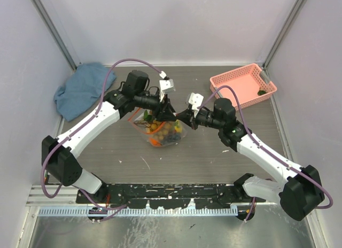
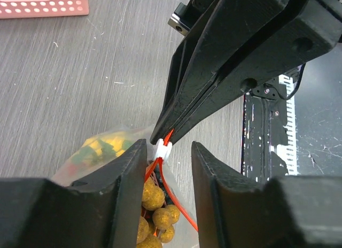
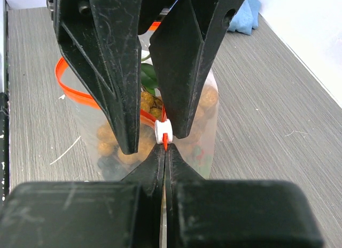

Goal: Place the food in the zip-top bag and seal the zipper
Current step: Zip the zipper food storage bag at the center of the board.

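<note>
The clear zip-top bag [image 1: 160, 133] lies mid-table between both arms and holds the food: olive-brown grapes [image 2: 152, 197], a yellow fruit [image 2: 104, 146] and orange pieces. Its orange-red zipper [image 3: 69, 90] runs along the mouth and carries a white slider [image 3: 163, 131]. My right gripper [image 3: 165, 148] is shut on the end of the zipper strip, just past the slider. My left gripper [image 2: 168, 146] is open, its fingers on either side of the slider [image 2: 163, 150]. The two grippers meet tip to tip above the bag, left [image 1: 168, 113] and right [image 1: 184, 118].
A pink basket [image 1: 243, 85] stands at the back right with a small dark item inside. A blue cloth [image 1: 83, 87] lies crumpled at the back left. White walls close in the table on three sides.
</note>
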Controlling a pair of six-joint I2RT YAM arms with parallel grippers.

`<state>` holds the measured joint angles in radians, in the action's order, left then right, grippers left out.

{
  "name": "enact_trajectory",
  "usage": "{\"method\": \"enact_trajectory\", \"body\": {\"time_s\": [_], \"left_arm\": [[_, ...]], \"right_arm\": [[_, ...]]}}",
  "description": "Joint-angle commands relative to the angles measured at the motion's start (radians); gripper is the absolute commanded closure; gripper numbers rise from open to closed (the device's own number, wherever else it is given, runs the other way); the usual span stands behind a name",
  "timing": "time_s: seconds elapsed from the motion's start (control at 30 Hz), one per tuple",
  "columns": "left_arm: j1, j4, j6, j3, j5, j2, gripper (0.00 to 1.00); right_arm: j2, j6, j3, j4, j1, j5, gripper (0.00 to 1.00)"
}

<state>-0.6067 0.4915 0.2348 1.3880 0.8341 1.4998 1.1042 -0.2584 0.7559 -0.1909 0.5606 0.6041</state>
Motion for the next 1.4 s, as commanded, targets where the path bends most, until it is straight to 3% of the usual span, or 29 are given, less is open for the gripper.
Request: {"method": "enact_trajectory", "body": {"time_s": [0.0,0.33,0.4,0.7,1.37], "left_arm": [[0.004,0.002,0.030,0.042,0.024,0.000,0.62],[0.004,0.035,0.042,0.042,0.003,-0.009,0.97],[0.004,0.054,0.043,0.038,-0.017,-0.018,1.00],[0.003,0.056,0.026,-0.015,-0.151,-0.085,1.00],[0.004,0.040,-0.098,-0.114,-0.304,-0.183,1.00]], "right_arm": [[-0.040,0.009,0.011,-0.081,-0.004,-0.001,0.99],[-0.041,0.025,0.009,-0.058,-0.004,-0.032,0.99],[-0.047,0.029,0.009,-0.037,-0.004,-0.060,0.99],[-0.100,0.078,-0.004,0.026,-0.005,-0.182,0.99],[-0.296,0.159,-0.106,0.157,-0.007,-0.437,0.99]]}}
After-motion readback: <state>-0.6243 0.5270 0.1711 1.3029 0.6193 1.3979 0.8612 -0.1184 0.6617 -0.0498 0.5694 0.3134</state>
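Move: The white zipper slider sits between my left hand's open fingertips, level fore and aft and about 1 cm below. My right fingers, already shut on the zipper's end, are some 2 cm to that hand's right and 1 cm back. The food-filled bag hangs below, its middle about 6 cm left of my left hand, 2 cm back and 8 cm lower. From my right hand the slider lies about 2 cm left and 1 cm ahead. I ease my left hand down barely half a centimetre and close its fingers, pinching the slider. Then my right hand, still gripping the zipper's end, pulls about 5 cm to the right, swinging clockwise, while my left draws the slider some 2.5 cm left and slightly down, turning about 10 degrees counter-clockwise. ##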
